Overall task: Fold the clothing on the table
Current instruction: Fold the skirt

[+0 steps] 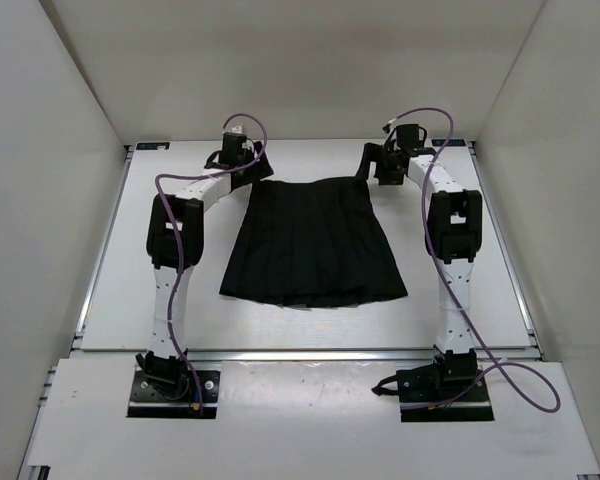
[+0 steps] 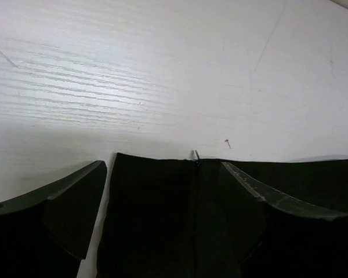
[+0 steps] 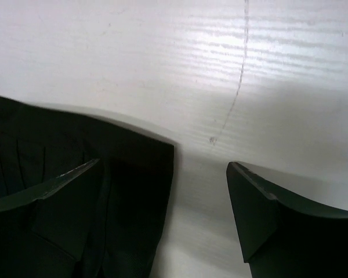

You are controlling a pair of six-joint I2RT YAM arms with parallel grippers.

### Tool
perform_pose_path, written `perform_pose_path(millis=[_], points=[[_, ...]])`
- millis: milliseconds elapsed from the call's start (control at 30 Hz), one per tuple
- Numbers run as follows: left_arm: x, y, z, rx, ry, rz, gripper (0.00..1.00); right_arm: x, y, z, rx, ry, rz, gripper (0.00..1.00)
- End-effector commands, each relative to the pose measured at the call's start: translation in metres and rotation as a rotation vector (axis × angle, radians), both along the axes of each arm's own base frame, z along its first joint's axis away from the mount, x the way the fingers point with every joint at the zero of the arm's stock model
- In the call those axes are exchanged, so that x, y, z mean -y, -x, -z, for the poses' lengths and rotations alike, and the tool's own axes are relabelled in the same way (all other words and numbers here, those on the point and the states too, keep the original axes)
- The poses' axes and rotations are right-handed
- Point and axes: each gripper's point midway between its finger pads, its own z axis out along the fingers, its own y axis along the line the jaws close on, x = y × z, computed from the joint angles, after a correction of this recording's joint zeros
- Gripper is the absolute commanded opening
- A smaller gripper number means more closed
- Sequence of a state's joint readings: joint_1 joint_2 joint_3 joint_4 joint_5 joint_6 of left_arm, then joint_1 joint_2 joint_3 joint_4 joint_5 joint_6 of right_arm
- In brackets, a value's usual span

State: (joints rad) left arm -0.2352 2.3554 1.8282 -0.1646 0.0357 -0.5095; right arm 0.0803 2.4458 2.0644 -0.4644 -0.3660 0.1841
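Observation:
The clothing [image 1: 315, 245], a black pleated skirt, lies flat on the white table [image 1: 130, 280], its narrow waist edge at the far side. My left gripper [image 1: 242, 160] hangs over the waist's far left corner. In the left wrist view this gripper [image 2: 163, 168] is open, and the clothing [image 2: 162, 220] with a small zip pull [image 2: 196, 155] lies between its fingers [image 2: 64, 200]. My right gripper [image 1: 382, 165] is at the far right corner. In the right wrist view it [image 3: 163, 164] is open astride the clothing's corner [image 3: 133, 179], the right finger [image 3: 267, 214] over bare table.
White walls [image 1: 40, 150] enclose the table on the left, right and back. A thin metal rim [image 1: 100, 250] runs along the table's sides. Purple cables [image 1: 175, 260] loop along both arms. The arm bases [image 1: 175, 385] sit at the near edge.

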Motion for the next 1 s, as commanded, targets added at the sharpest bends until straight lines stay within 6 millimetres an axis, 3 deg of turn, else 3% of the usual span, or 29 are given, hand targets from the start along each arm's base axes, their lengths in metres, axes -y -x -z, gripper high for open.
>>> perform_pose_path(millis=[0,167,500,633,800,867,967], points=[[-0.002,0.008,-0.010,-0.063,-0.022,-0.015,0.85,-0.007,-0.010,0.006,-0.012,-0.027,0.019,0.84],[-0.001,0.016,-0.002,-0.083,-0.029,-0.009,0.85,-0.014,-0.017,0.010,-0.036,-0.025,0.003,0.81],[0.013,0.023,0.006,-0.117,-0.014,0.027,0.78,-0.020,0.005,0.018,-0.130,0.007,0.001,0.73],[0.015,0.023,0.012,-0.130,-0.008,0.028,0.74,-0.027,0.010,0.030,-0.155,0.013,-0.006,0.69],[0.017,0.025,0.020,-0.159,-0.006,0.040,0.58,-0.027,0.012,0.031,-0.171,0.009,-0.006,0.50],[0.018,0.024,0.014,-0.147,-0.003,0.046,0.52,-0.024,0.014,0.031,-0.178,0.017,-0.007,0.36],[0.018,0.024,0.016,-0.148,-0.005,0.052,0.40,-0.024,0.018,0.031,-0.189,0.020,-0.009,0.25]])
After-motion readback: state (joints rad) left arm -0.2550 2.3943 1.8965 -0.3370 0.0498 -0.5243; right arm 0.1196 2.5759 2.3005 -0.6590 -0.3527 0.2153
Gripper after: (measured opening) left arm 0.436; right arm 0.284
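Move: The skirt lies flat, waist away from the base. Its left waist corner is below the left hand, about 3 cm down and 1 cm back and left, with the zip tab some 4 cm farther right along the waist; the left hem corner is about 37 cm back and 8 cm left. From the right hand the right waist corner is about 2 cm left, 1 cm ahead and 3 cm down, the right hem corner some 36 cm back and 6 cm right. The left hand draws back and sinks, about 2 cm each way, drifting slightly right and tipping its fingers down some 10 degrees, while its wide-open fingers close by about half around the cloth at the left waist corner. The right hand reaches forward about 2.5 cm, then comes back as far and dips about 1 cm, sliding some 2 cm left throughout onto the right waist corner, and its fingers close over halfway, the cloth now between the tips. ##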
